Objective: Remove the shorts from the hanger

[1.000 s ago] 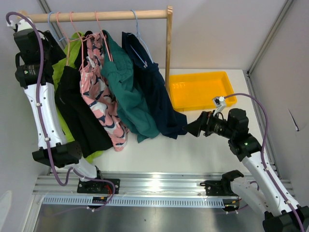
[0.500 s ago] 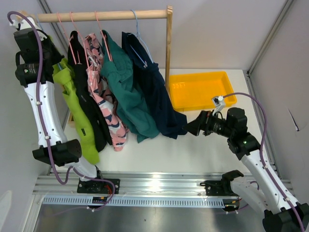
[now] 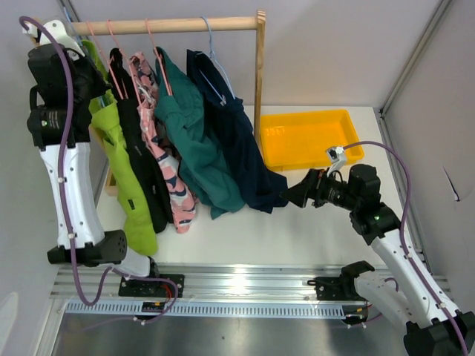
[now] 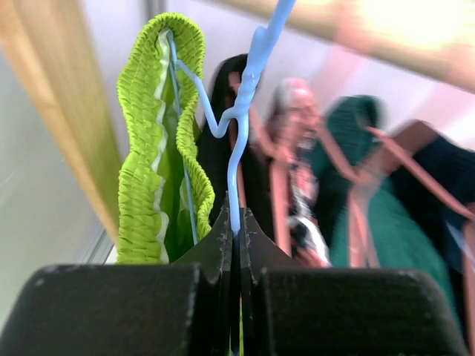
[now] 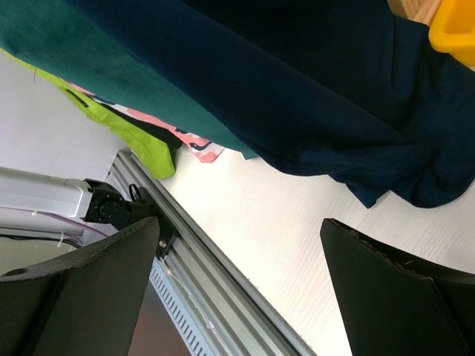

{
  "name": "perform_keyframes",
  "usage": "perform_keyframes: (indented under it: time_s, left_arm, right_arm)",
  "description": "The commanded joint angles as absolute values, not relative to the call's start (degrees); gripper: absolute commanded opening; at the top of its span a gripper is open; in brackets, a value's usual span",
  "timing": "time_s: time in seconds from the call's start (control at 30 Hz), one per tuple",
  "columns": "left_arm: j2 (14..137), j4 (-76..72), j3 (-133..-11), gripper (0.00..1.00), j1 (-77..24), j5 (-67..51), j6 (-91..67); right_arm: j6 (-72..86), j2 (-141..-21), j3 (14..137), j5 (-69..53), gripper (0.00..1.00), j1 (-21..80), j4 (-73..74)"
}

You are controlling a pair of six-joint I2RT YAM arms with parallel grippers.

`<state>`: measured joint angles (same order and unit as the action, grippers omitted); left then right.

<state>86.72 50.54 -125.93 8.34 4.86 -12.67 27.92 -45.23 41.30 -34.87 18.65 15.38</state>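
Observation:
Lime-green shorts (image 3: pixel 122 174) hang at the left end of the wooden rail (image 3: pixel 171 25) on a thin blue hanger (image 4: pixel 239 141). In the left wrist view their ruffled waistband (image 4: pixel 148 141) is looped over the hanger's wire. My left gripper (image 4: pixel 237 222) is shut on the hanger's blue stem just below its twisted neck, high up by the rail (image 3: pixel 80 58). My right gripper (image 3: pixel 297 194) is open and well above the table, beside the hem of the navy shorts (image 3: pixel 241 152), with nothing between its fingers (image 5: pixel 82 289).
Black (image 3: pixel 137 159), pink patterned (image 3: pixel 165 159) and teal (image 3: pixel 194 144) shorts hang on pink hangers between the green and navy ones. The rail's post (image 3: pixel 259 74) stands right of them. A yellow tray (image 3: pixel 349 133) sits at the back right. The metal base rail (image 5: pixel 208 282) runs along the near edge.
My left gripper has shut on the blue hanger. The green and black shorts have swung from spread out to hanging narrow and straight. The right arm has barely moved.

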Motion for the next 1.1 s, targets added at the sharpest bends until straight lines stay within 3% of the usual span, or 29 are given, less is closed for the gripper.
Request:
perform_keyframes:
  time_s: [0.0, 0.23, 0.33, 0.47, 0.6, 0.7, 1.07]
  left_arm:
    - [80.0, 45.3, -130.1, 0.0, 5.2, 10.3, -10.4]
    - [71.4, 44.6, -126.1, 0.0, 4.7, 12.3, -11.6]
    - [68.4, 43.9, -123.8, 0.0, 4.7, 9.9, -12.5]
    - [66.9, 43.6, -120.8, 0.0, 4.7, 9.0, -13.3]
    - [65.9, 43.2, -119.1, 0.0, 4.7, 8.0, -13.9]
    - [65.9, 43.3, -117.8, 0.0, 4.7, 8.1, -13.9]
    - [65.0, 43.2, -116.3, 0.0, 4.7, 7.2, -15.1]
  right_arm:
    - [26.8, -45.3, 46.0, -33.9, 0.99, 19.0, 14.2]
    - [28.5, -47.8, 53.1, -34.7, 0.99, 20.4, 12.1]
    - [26.5, -51.9, 60.7, -32.4, 0.99, 27.7, 12.9]
    - [18.7, -61.7, 77.6, -14.8, 0.99, 53.1, 18.8]
    - [12.8, -74.5, 97.6, 0.2, 0.99, 69.6, 22.9]
    - [10.8, -81.5, 102.9, 6.4, 1.0, 77.5, 22.0]
    - [10.9, -97.4, 112.1, 10.9, 0.99, 84.6, 12.1]
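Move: The left gripper already holds the blue hanger of the lime shorts. The shorts' middle hangs about 6 cm ahead, 2 cm to the left and 22 cm below it; the black shorts are some 6 cm to the right of the lime ones, at the same depth. From the empty, open right gripper the lime shorts' middle is about 40 cm left, 13 cm ahead and 2 cm up, with the navy shorts in between, roughly 14 cm left and 10 cm ahead. Keep the left fingers shut on the hanger and draw it back from the rail about 14 cm while rising 8 cm and tipping the fingers up, then ease slightly forward and down. Meanwhile sweep the open right gripper up and left past the navy shorts, some 30 cm left and 15 cm back, turning its fingers almost straight left, and let it sink a little beside the lime shorts' lower part, without closing. ##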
